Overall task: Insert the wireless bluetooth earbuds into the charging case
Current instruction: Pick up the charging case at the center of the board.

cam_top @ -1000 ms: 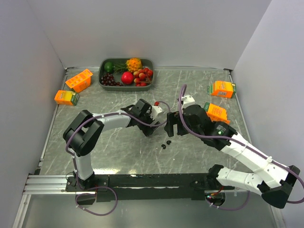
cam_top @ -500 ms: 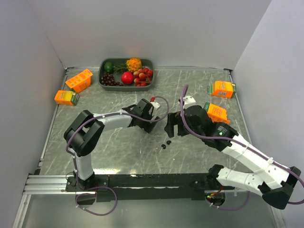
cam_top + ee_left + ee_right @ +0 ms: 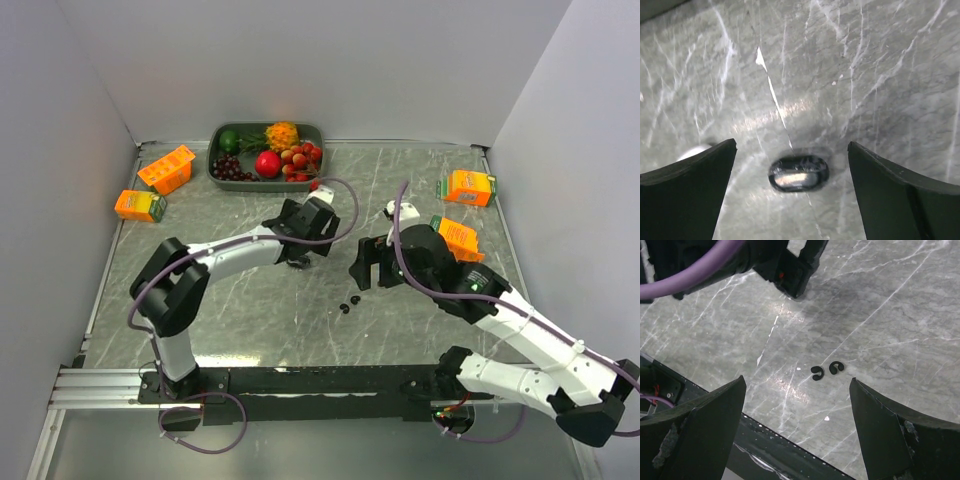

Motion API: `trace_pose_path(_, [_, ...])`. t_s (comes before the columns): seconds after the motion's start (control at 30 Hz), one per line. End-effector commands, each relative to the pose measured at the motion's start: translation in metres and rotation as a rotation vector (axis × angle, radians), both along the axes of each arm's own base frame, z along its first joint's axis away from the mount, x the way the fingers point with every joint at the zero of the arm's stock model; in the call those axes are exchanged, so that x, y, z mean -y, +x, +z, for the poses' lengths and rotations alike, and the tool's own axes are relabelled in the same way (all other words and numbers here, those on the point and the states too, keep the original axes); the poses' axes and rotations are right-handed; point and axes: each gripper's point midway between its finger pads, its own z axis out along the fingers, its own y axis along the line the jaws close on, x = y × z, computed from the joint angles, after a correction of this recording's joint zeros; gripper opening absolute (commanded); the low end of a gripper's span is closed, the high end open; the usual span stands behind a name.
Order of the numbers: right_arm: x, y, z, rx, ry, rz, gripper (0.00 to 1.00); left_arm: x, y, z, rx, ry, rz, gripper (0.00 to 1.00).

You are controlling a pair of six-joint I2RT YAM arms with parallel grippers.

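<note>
Two tiny black C-shaped wireless bluetooth earbuds point(image 3: 349, 303) lie side by side on the marble table; the right wrist view shows them point(image 3: 826, 370) a little beyond the jaws. My right gripper point(image 3: 797, 386) hangs open above the table, just behind them, with nothing in it point(image 3: 366, 270). The charging case point(image 3: 798, 173), a dark glossy oval, lies flat on the table, seen between the wide-open fingers of my left gripper point(image 3: 791, 150), untouched. In the top view the case shows just in front of my left gripper point(image 3: 299, 250). A blurred pale blob point(image 3: 694, 150) shows beside the left finger.
A green tray point(image 3: 215, 150) of fruit stands at the back. Two orange cartons point(image 3: 166, 169) point(image 3: 140, 205) lie at the back left, two more point(image 3: 469, 186) point(image 3: 457, 237) at the right, one close behind my right arm. Walls close in on three sides.
My left gripper has moved back and up, away from the earbuds, its wrist now nearer the tray. The right arm has barely shifted. Both grippers stay open.
</note>
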Motion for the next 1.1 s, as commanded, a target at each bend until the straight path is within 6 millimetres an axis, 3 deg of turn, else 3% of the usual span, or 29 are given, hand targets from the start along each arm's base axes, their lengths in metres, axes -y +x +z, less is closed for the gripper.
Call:
trace_pose_path(0.0, [0.008,-0.001,0.001,0.009,0.012,-0.031,0.92,-0.009,0.002,0.042,0.088,-0.209,0.157,0.93])
trace_pose_path(0.03, [0.008,-0.001,0.002,0.012,0.015,-0.031,0.92,-0.012,0.003,0.049,0.075,-0.292,0.246,0.93])
trace_pose_path(0.1, [0.009,-0.002,0.004,0.016,0.02,-0.033,0.92,-0.024,0.001,0.045,0.01,-0.299,0.292,0.96])
trace_pose_path(0.23, [0.011,-0.004,0.005,0.023,0.031,-0.032,0.92,-0.021,-0.008,0.058,0.03,-0.49,0.35,0.96])
trace_pose_path(0.3, [0.012,-0.004,0.005,0.023,0.031,-0.038,0.92,-0.017,-0.013,0.046,-0.023,-0.496,0.352,0.99])
trace_pose_path(0.37, [0.012,-0.005,0.007,0.023,0.039,-0.036,0.92,-0.009,-0.017,0.022,-0.142,-0.438,0.377,0.97])
trace_pose_path(0.43, [0.014,-0.008,0.012,0.029,0.049,-0.035,0.92,0.0,-0.018,-0.004,-0.226,-0.389,0.385,0.94])
trace_pose_path(0.53, [0.017,-0.011,0.025,0.047,0.074,-0.035,0.92,0.008,-0.033,-0.024,-0.294,-0.38,0.354,0.97])
trace_pose_path(0.57, [0.018,-0.012,0.031,0.06,0.083,-0.035,0.92,0.016,-0.033,-0.023,-0.293,-0.417,0.328,0.97])
trace_pose_path(0.7, [0.022,-0.013,0.037,0.073,0.086,-0.039,0.92,0.006,-0.036,-0.033,-0.305,-0.357,0.354,0.96])
trace_pose_path(1.07, [0.017,-0.011,0.028,0.054,0.075,-0.031,0.92,-0.007,-0.04,-0.037,-0.295,-0.301,0.366,0.96])
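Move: The black charging case lies on the table about 8 cm below the open left hand, roughly 2 cm back and 2 cm to its left. The white case stands some 10 cm to the left of the black case and a couple of centimetres farther out; the pair of black earbuds lies about 9 cm nearer the base than the black case and 11 cm to its right. From the right hand, the black case is roughly 14 cm ahead, 13 cm left and 22 cm down. Up and to the left first by some 5 cm, then back right and down, the left hand sinks and draws back until it is about 4 cm lower and 4 cm farther back than at the start, closing in on the black charging case. The wrist tips its fingers steeper and turns about 20 degrees counter-clockwise, fingers wide open, not yet touching. The right hand eases away, up, right and back, about 3 cm. ##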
